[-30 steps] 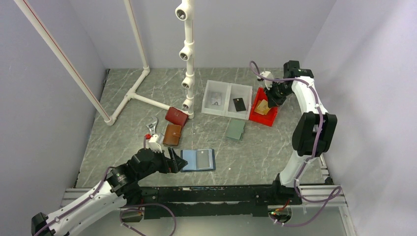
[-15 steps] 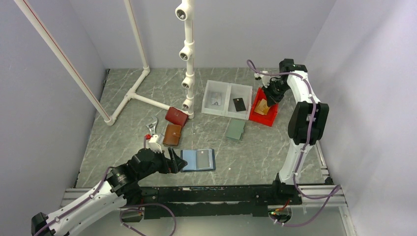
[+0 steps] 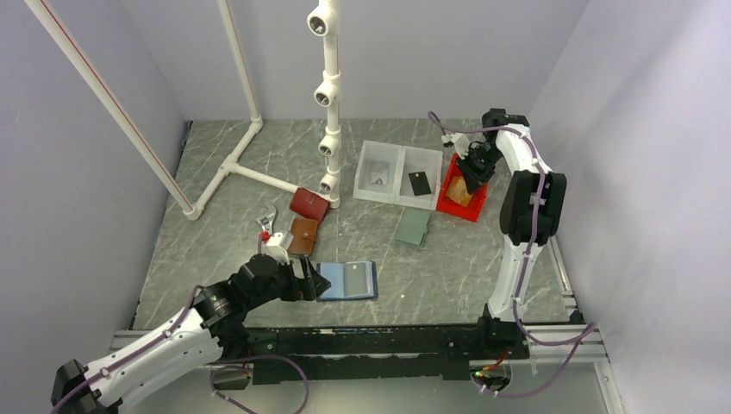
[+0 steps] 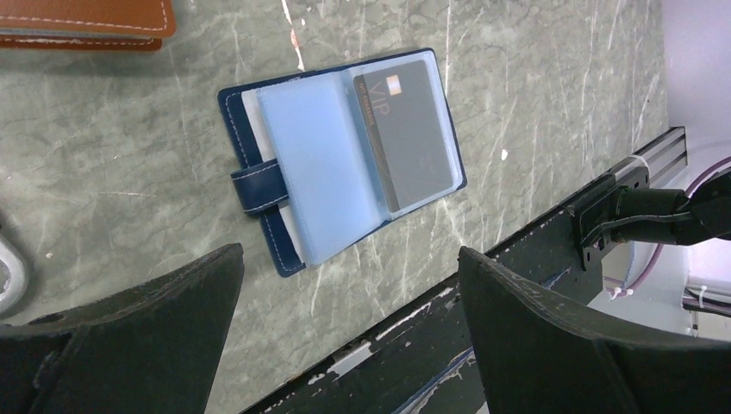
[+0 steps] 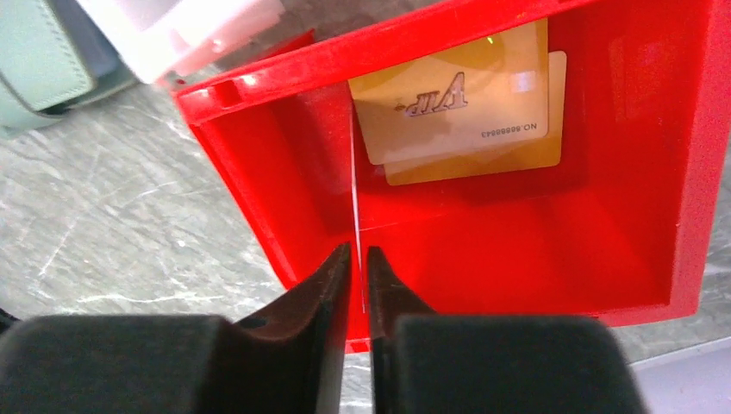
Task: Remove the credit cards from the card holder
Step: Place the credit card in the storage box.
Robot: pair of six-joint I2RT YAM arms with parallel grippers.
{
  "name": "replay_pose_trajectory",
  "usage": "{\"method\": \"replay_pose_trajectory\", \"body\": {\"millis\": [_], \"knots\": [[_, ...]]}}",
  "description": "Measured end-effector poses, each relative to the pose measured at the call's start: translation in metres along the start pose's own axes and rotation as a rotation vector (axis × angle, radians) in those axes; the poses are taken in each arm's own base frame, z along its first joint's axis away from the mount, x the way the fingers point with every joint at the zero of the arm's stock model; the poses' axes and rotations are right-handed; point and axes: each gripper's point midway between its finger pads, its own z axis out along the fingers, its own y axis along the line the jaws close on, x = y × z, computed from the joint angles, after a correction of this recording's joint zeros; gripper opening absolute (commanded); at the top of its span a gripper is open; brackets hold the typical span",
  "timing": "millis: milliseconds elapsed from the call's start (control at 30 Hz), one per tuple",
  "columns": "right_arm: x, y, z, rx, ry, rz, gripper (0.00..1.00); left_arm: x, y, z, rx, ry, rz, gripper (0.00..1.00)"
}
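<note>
The card holder (image 3: 347, 280) (image 4: 345, 164) lies open near the table's front edge, navy outside and light blue inside, with a dark card (image 4: 403, 138) in its right pocket. My left gripper (image 3: 312, 280) (image 4: 349, 254) hovers wide open just left of it, holding nothing. My right gripper (image 3: 472, 172) (image 5: 359, 252) is over the red bin (image 3: 448, 205) (image 5: 655, 172). Its jaws stand a hair apart, with a thin card (image 5: 355, 190) edge-on in the gap. Orange-tan credit cards (image 5: 457, 103) lie in the bin.
White bins (image 3: 398, 172) left of the red one hold a black card (image 3: 420, 183) and a picture card (image 3: 376, 177). A grey-green wallet (image 3: 413, 227), a brown wallet (image 3: 302, 235) and a dark red wallet (image 3: 309, 203) lie mid-table. A white pipe frame (image 3: 330, 103) stands behind.
The right gripper has sunk lower into the red bin and its jaws have parted slightly around the card. The left gripper has barely moved beside the card holder.
</note>
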Motion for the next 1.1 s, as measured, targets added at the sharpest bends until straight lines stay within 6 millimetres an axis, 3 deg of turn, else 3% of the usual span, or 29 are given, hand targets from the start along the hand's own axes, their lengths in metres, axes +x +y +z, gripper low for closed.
{"method": "replay_pose_trajectory", "body": {"millis": [67, 200, 333, 467, 567, 767, 933, 1100], "knots": [[0.004, -0.004, 0.004, 0.016, 0.027, 0.017, 0.27, -0.003, -0.003, 0.001, -0.003, 0.002, 0.002, 0.99], [0.005, -0.024, 0.004, 0.113, 0.052, 0.047, 0.29, -0.009, -0.007, 0.002, -0.018, 0.003, 0.006, 0.99], [-0.009, -0.044, -0.007, 0.211, 0.013, 0.063, 0.30, -0.018, -0.015, 0.005, -0.014, -0.007, 0.019, 0.99], [-0.024, -0.043, -0.023, 0.244, -0.062, 0.066, 0.33, -0.023, -0.022, 0.012, 0.013, -0.014, 0.039, 0.99], [-0.035, -0.026, -0.044, 0.240, -0.146, 0.050, 0.34, -0.024, -0.024, 0.019, 0.020, -0.013, 0.054, 0.99], [-0.053, 0.032, -0.082, 0.160, -0.348, -0.013, 0.35, -0.027, -0.023, 0.033, 0.010, -0.014, 0.056, 0.99], [-0.063, 0.067, -0.077, 0.021, -0.454, -0.027, 0.35, -0.034, -0.027, 0.046, 0.024, -0.039, 0.047, 0.99], [-0.069, 0.075, -0.074, -0.036, -0.493, -0.025, 0.35, -0.032, -0.022, 0.066, -0.004, -0.020, 0.038, 0.99]]}}
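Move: The right hand stands inside the red box, its card upright between barely parted fingers; the box's middle is about 3 cm ahead, 3 cm left and 4 cm below, and the black card lies some 16 cm left and 3 cm ahead. From the left hand, the grey card in the open blue holder is roughly 6 cm ahead, 10 cm right and 8 cm lower; the brown holder sits about 15 cm ahead, 4 cm left. Forward about 4.5 cm and a little right goes the right hand, low in the red box, its fingers opening to let go of the card; then it climbs some 11 cm, swinging left and back out of the box while the fingers tilt leftward. Forward and right, over a slight hump, the open left hand travels roughly 7.5 cm towards the grey card, touching nothing. ##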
